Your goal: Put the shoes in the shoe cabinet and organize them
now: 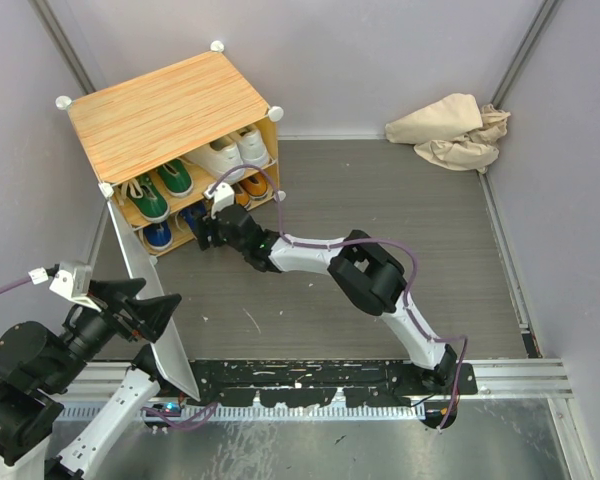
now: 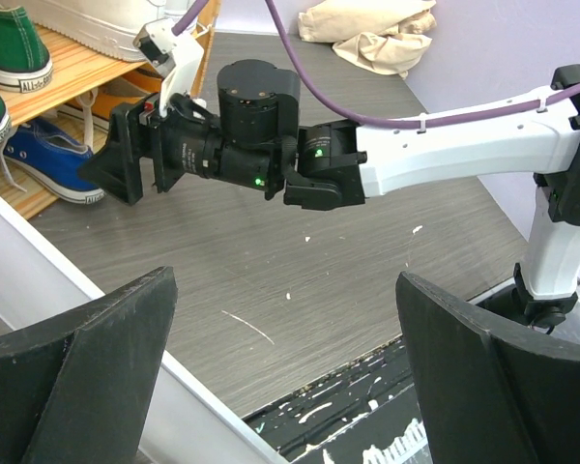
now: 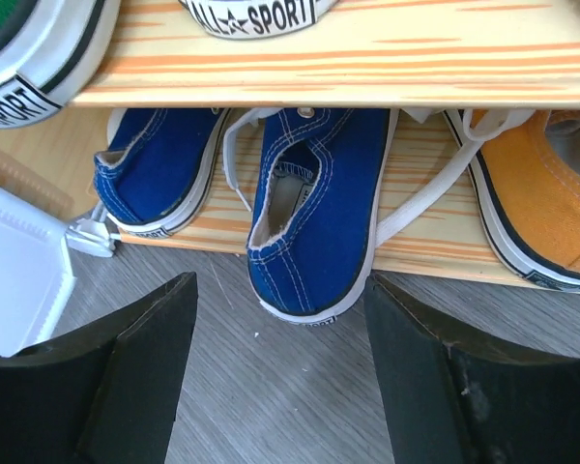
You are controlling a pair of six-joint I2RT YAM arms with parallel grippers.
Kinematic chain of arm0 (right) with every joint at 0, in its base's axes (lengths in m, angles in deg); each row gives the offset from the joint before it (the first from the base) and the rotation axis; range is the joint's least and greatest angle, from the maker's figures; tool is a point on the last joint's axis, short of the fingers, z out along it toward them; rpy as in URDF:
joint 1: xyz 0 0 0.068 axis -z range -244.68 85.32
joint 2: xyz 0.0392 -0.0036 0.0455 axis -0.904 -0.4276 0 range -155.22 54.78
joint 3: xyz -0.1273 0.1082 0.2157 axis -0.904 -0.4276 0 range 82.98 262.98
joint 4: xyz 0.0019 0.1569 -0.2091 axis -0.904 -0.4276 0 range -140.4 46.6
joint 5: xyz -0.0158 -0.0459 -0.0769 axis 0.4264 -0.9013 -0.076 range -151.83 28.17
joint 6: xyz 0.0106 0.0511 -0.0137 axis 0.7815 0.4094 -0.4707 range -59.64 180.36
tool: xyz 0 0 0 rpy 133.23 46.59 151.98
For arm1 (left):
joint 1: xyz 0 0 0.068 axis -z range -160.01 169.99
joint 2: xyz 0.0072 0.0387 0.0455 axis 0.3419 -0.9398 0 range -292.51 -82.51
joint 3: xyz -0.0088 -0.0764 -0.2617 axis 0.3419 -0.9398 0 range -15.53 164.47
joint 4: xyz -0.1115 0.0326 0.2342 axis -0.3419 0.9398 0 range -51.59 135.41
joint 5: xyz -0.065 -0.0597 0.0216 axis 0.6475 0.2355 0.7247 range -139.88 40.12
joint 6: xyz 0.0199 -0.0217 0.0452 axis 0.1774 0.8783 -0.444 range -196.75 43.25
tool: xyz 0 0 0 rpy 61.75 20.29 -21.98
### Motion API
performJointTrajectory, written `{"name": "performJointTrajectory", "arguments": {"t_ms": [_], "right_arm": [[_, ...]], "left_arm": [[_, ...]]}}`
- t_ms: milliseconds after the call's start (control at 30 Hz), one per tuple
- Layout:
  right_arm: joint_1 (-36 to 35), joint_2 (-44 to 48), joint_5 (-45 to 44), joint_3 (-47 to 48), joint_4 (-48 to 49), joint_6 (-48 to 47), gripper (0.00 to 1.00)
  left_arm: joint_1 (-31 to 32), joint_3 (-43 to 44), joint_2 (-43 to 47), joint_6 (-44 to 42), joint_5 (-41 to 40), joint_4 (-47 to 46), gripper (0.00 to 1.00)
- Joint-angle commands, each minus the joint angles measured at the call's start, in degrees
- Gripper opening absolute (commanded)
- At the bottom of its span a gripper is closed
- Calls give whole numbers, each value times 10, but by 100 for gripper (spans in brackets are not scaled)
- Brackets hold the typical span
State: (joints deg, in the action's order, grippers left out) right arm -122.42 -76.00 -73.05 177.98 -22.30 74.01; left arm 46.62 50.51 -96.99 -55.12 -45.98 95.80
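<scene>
The shoe cabinet stands at the back left with its white door swung open. White shoes and green shoes sit on the upper shelf, blue shoes and orange shoes on the lower one. My right gripper is open and empty at the lower shelf's front. In the right wrist view its fingers flank the heel of a blue shoe, which juts over the shelf edge. A second blue shoe lies to its left, an orange shoe to its right. My left gripper is open and empty beside the door.
A crumpled beige cloth lies in the back right corner. Purple walls close in the floor on three sides. A black rail runs along the near edge. In the left wrist view, the door edge crosses below the left finger.
</scene>
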Motion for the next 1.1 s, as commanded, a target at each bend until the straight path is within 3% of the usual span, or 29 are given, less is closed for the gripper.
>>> {"name": "performJointTrajectory", "arguments": {"t_ms": [0, 267, 400, 500, 633, 667, 1067], "right_arm": [[-1, 50, 8, -9, 49, 12, 72], [9, -23, 51, 63, 13, 26, 60], [20, -51, 81, 90, 11, 44, 44], [24, -61, 92, 102, -1, 51, 40], [27, -72, 101, 108, 7, 54, 5], [27, -76, 103, 113, 10, 55, 3], [28, -78, 64, 131, 160, 51, 1]], "left_arm": [[-1, -22, -6, 10, -1, 94, 98], [-1, -19, -6, 14, -3, 99, 98], [-1, -15, -2, 14, -6, 101, 98], [-1, -12, -3, 13, -8, 106, 98], [-1, -12, -2, 12, -11, 107, 98], [-1, -12, -2, 12, -12, 106, 98], [-1, -13, -3, 15, -14, 109, 98]]}}
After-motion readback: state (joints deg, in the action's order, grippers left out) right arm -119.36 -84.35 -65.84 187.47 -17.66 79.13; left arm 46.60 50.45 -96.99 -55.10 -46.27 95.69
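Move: Second blue shoe, the one on the lower shelf with its heel poking out just off the open right fingertips: its middle lies about 13 cm ahead, 7 cm left and 3 cm below the right hand. The first blue shoe is some 9 cm ahead and 15 cm left, the nearer orange one 19 cm ahead and 4 cm right. From the left hand, the second blue shoe is roughly 38 cm ahead, 2 cm left and 26 cm lower. Easing in towards the cabinet, the right hand goes about 4 cm forward and left to the second blue shoe's heel, rising a centimetre at first, dipping some 2 cm, then lifting slightly. The fingers close from three-quarters open to almost shut on the way, and the tips end against the heel as the wrist rolls roughly 10 degrees. ##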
